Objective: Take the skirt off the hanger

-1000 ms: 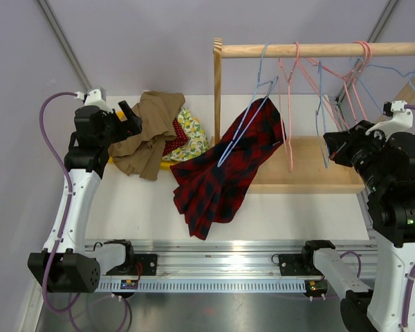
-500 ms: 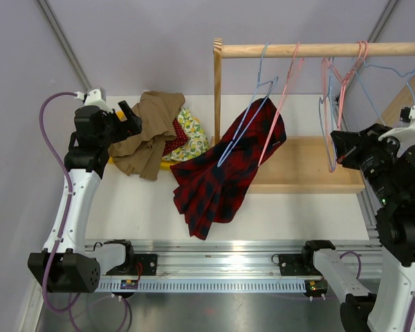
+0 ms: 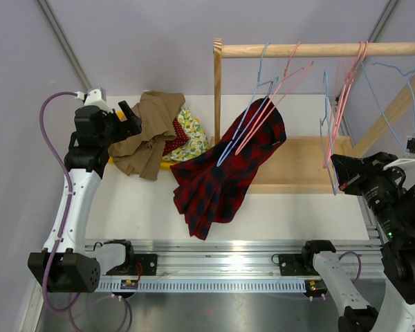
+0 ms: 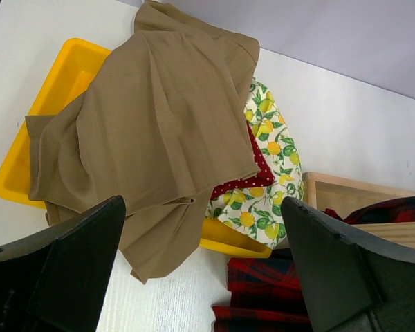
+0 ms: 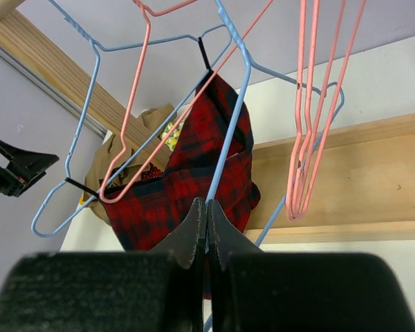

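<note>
The red and dark plaid skirt (image 3: 221, 173) (image 5: 187, 180) (image 4: 277, 304) hangs from a pale-blue hanger (image 3: 245, 117) (image 5: 83, 104) on the wooden rod, its lower half lying on the table. Black clips on that hanger hold the cloth. My right gripper (image 3: 335, 169) (image 5: 207, 207) is to the right of the skirt, shut on the wire of another, empty pale-blue hanger (image 3: 328, 131) (image 5: 228, 131). My left gripper (image 3: 128, 114) (image 4: 202, 207) stands open at the far left above a pile of clothes, holding nothing.
A yellow tray (image 4: 62, 69) holds a tan garment (image 3: 145, 131), a lemon-print cloth (image 4: 270, 166) and a red dotted cloth (image 4: 252, 181). The wooden rod (image 3: 318, 50) carries pink hangers (image 3: 346, 104); one pink hanger (image 3: 277, 90) leans over the skirt. A wooden base tray (image 3: 297, 173) lies below.
My right arm has drawn back toward the near right with the empty blue hanger. The pink hangers have swung, one now slanting left across the skirt. The left arm has not moved.
</note>
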`<state>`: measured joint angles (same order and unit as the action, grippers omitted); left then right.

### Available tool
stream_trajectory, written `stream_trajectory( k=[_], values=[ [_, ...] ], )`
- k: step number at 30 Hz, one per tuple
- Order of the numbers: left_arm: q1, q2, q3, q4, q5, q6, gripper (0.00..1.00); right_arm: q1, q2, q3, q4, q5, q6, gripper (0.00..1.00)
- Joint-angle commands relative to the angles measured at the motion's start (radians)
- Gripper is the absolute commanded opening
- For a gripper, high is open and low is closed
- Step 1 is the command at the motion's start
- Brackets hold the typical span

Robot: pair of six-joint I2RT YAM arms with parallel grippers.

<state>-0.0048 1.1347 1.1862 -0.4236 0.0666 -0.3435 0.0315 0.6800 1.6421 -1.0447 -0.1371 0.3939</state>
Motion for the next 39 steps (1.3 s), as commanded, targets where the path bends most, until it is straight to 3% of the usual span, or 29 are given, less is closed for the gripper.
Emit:
stream_trajectory(
  k=[1, 10, 25, 30, 39],
  values=[
    [0.003, 0.01, 0.0, 0.045, -0.019, 0.014, 0.99, -0.002, 0.012, 0.056, 0.04, -0.033, 0.019, 0.0],
    [0.003, 0.017, 0.003, 0.043, -0.025, 0.02, 0.99, -0.002, 0.107, 0.226, 0.083, -0.081, 0.045, 0.0],
    [0.003, 0.019, 0.004, 0.04, -0.016, 0.018, 0.99, -0.002, 0.187, 0.212, 0.319, -0.056, 0.083, 0.0],
    [0.005, 0.017, 0.006, 0.04, -0.016, 0.02, 0.99, -0.004, 0.228, 0.245, 0.313, -0.041, 0.072, 0.0],
    [0.005, 0.019, 0.006, 0.042, -0.004, 0.015, 0.99, -0.002, 0.162, 0.153, 0.229, -0.027, 0.071, 0.0]
  ],
)
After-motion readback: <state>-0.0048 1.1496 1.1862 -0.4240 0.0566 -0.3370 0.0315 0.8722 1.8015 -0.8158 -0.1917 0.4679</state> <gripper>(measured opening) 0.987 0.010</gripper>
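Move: The right hand holds a blue hanger, its hook still short of the rod; the free stretch of rod it is taken to lies about 17 cm ahead, 5 cm left and 12 cm up. The bunched pink hangers hang some 15 cm ahead, 3 cm right and 4 cm up. The plaid skirt is about 10 cm ahead, 24 cm left and 15 cm lower. From the idle left hand, that rod stretch lies about 47 cm right, 4 cm back and 28 cm up. The right hand lifts the still-pinched blue hanger 10 cm, then eases forward over the rod, finally dipping slightly. ##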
